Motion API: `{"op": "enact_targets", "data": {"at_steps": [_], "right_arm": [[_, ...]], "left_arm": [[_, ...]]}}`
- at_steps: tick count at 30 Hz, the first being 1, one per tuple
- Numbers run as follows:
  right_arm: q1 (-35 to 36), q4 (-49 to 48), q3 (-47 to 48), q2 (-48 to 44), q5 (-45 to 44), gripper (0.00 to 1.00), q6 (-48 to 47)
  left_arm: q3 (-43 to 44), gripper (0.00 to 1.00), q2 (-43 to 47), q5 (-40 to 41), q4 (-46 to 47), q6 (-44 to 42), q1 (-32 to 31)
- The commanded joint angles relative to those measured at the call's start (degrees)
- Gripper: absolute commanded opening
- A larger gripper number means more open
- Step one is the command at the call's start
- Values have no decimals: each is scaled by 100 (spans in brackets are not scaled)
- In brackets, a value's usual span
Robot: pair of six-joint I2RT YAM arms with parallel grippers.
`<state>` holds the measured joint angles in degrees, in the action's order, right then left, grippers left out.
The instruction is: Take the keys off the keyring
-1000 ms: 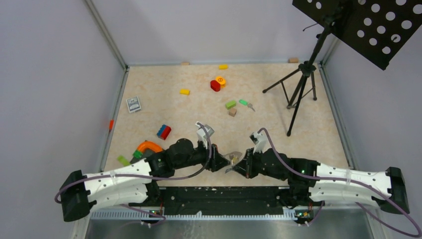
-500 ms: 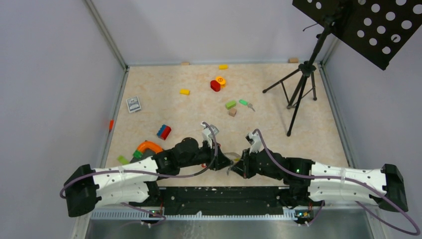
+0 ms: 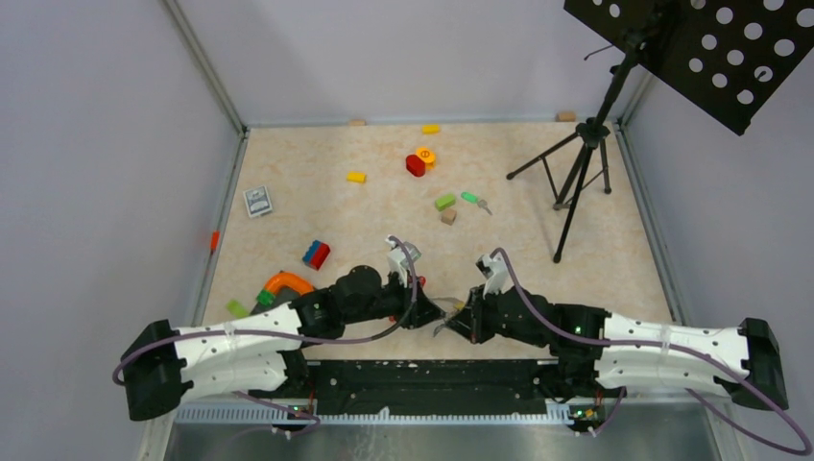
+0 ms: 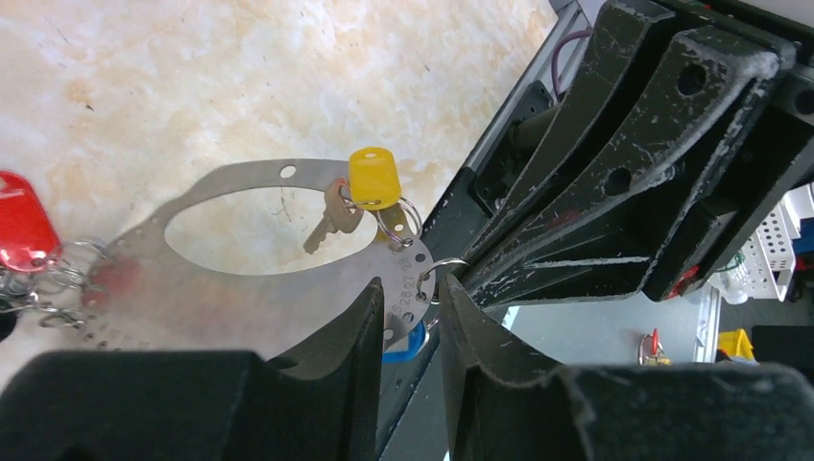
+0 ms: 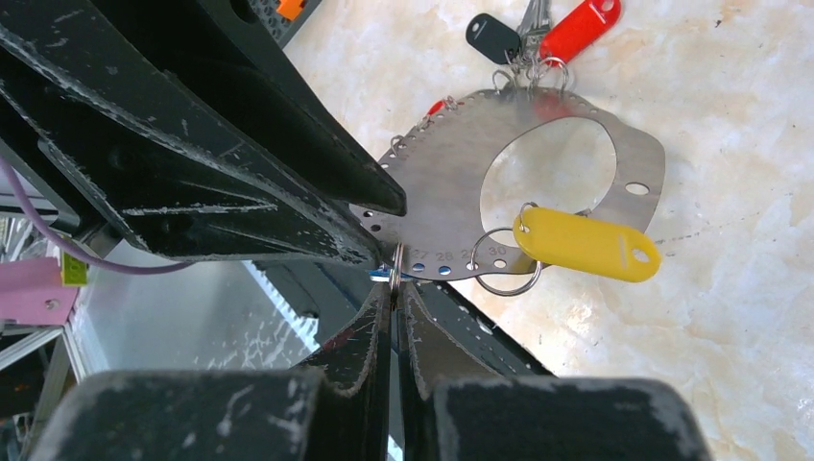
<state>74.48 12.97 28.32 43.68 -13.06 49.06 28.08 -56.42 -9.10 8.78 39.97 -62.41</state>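
The keyring [image 4: 192,279] is a flat grey metal loop with numbered holes, held up above the table's front edge [image 3: 447,307] between both grippers. A yellow-headed key [image 4: 374,178] hangs on a small ring at its near end; its yellow tag [image 5: 586,245] also shows in the right wrist view. Red [image 5: 576,27] and black [image 5: 492,36] tags sit at the loop's far end [image 5: 451,182]. My left gripper [image 4: 411,288] has its jaws narrow but apart around the loop's tip, a blue key head [image 4: 408,344] in the gap. My right gripper [image 5: 395,286] pinches a small metal ring at the loop's edge.
A lone green-headed key [image 3: 470,198] and a green block [image 3: 445,202] lie mid-table. A red-blue block [image 3: 316,254] and an orange curved piece [image 3: 285,281] sit behind the left arm. A black tripod stand [image 3: 576,168] occupies the right. Red and yellow blocks [image 3: 418,160] lie further back.
The left jaws have narrowed around the loop's tip and the left wrist has edged slightly right. The right gripper stays shut on the small ring.
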Motion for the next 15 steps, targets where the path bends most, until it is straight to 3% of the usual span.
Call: {"op": "enact_targets", "data": {"at_steps": [1,11,15], "right_arm": [[64,-133,267,-250,-211,0,6],[65,220,376,-444,-738,0,723],[61,83,379,-349,-752,0,1070]], "left_arm": [[231,31,401,225,-126,-307,-34],[-192,26,1167,-153,248,-255,-45],[-356,29,1307,-182,527,-461,-222]]}}
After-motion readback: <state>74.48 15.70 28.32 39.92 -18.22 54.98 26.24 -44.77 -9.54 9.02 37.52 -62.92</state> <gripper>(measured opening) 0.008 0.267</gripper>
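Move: Near the left hand, whose fingers are parted, the small metal ring pinched in the right hand lies about 2 cm to its right, 1 cm ahead and 1 cm lower. The yellow tag hangs some 3 cm ahead, 4 cm right and 3 cm below. The red tag sits roughly 9 cm ahead, 5 cm left and 9 cm down. That ring is right at the right hand's own fingertips, with the blue tag some 4 cm straight under it. Backing off from the ring, the left hand rises about 5 cm and slides a little to its left, its fingers tipping up by roughly 10 degrees while staying part-open and empty. The right hand keeps its shut pinch on the ring, lifts it about 1 cm while easing forward and right, and turns slightly clockwise. ##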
